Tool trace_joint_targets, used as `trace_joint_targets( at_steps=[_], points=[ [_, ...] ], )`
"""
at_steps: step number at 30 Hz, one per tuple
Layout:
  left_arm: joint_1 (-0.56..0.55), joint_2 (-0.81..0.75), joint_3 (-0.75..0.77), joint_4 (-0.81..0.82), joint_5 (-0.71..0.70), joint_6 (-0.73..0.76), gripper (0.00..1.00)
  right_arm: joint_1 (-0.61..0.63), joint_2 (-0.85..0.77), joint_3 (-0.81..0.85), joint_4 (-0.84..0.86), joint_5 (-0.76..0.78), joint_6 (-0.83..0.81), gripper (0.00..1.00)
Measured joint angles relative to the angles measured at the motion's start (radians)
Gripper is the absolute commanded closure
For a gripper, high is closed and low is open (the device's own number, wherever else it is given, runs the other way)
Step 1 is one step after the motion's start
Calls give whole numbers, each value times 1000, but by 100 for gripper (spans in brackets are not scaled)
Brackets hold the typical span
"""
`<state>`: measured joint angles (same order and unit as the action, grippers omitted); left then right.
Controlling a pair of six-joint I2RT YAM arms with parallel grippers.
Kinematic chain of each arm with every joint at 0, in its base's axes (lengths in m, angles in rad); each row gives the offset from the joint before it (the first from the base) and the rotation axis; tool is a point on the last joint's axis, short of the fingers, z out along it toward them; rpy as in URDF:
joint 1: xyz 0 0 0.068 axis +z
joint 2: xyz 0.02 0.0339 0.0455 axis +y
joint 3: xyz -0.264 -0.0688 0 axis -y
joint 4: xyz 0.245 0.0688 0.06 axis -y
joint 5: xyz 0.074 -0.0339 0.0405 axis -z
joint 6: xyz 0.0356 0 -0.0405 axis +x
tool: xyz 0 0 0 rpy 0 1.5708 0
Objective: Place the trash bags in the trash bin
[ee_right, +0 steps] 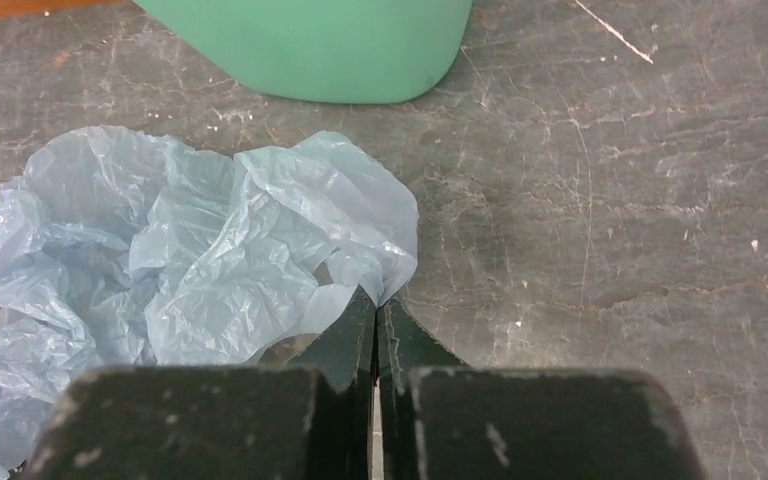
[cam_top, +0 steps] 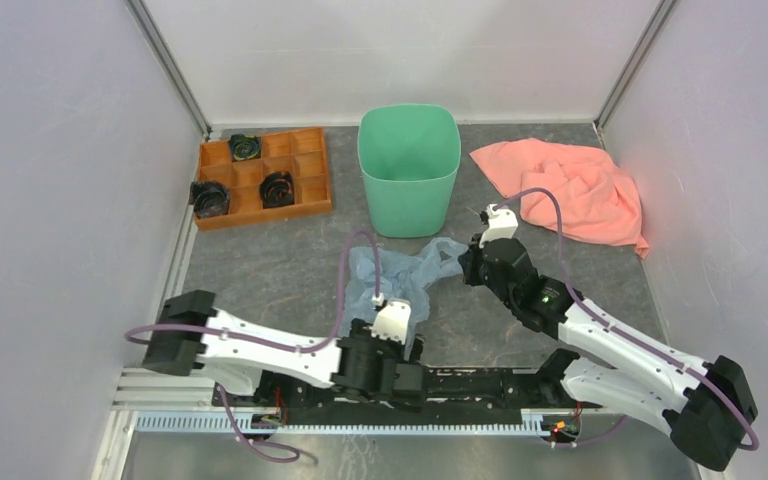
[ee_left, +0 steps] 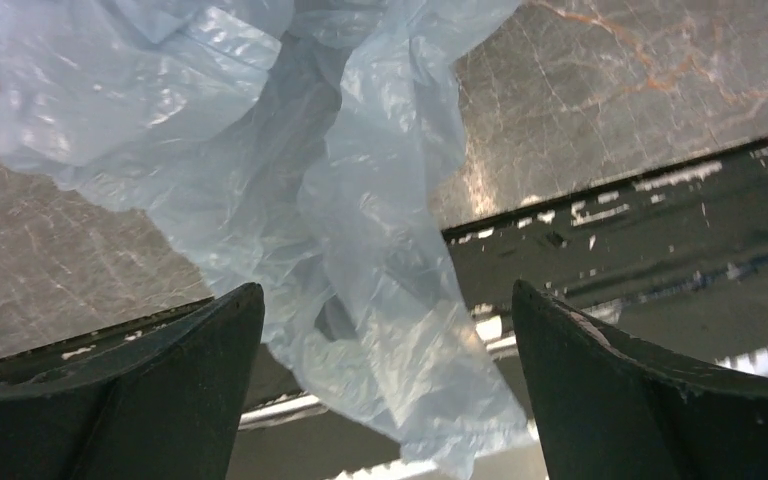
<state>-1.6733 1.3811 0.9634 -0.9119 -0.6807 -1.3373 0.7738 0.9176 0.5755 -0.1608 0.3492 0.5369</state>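
Note:
The trash bag (cam_top: pixel 400 270), pale blue and crinkled, lies on the table in front of the mint-green trash bin (cam_top: pixel 408 165), which stands upright. My right gripper (cam_top: pixel 464 262) is shut, and a fold at the right edge of the trash bag (ee_right: pixel 210 260) is pinched at its tips (ee_right: pixel 378 300). The trash bin (ee_right: pixel 330 45) stands just beyond. My left gripper (cam_top: pixel 407 335) is at the bag's near end, jaws wide open. In the left wrist view a loose flap of the trash bag (ee_left: pixel 360 250) reaches down between the spread fingers of the left gripper (ee_left: pixel 388 300).
An orange compartment tray (cam_top: pixel 312 172) holding dark round parts sits at the back left. A salmon-pink cloth (cam_top: pixel 570 190) lies at the back right. A black rail (ee_left: pixel 660 230) runs along the table's near edge under my left gripper. Walls close in on both sides.

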Motion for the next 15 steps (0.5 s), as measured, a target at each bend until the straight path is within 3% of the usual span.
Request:
trace_joint_targets(
  at_steps=[4, 8, 15],
  points=[
    [-8, 147, 61, -16, -35, -61, 0, 0, 0, 1, -23, 5, 16, 100],
    [-9, 230, 75, -43, -46, -100, 9, 0, -17, -1, -22, 9, 18, 100],
    [-10, 336, 118, -150, -48, -144, 70, 0, -80, -37, -14, 11, 10, 100]
  ],
)
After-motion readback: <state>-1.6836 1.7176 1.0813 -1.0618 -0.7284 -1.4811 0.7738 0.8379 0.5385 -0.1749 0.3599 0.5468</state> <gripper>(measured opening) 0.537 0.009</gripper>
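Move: The near end of the trash bag, trailing over the table's front edge, lies almost straight under my open left hand, about 6 cm down. The bag's bulk spreads roughly 12 cm ahead and lower still, and the trash bin stands about 35 cm ahead and 3 cm to the right. From my right hand, still pinching the bag's far right corner, that near end is some 18 cm back, 15 cm left and 10 cm down. I sink my left hand about 5 cm almost straight down onto the trailing end of the bag, rolling it some 15 degrees so the fingertips lose their rightward lean. In the last part I close the wide-open fingers about halfway around the plastic. My right hand keeps its shut grip on the other corner, easing about a centimetre back and right. ##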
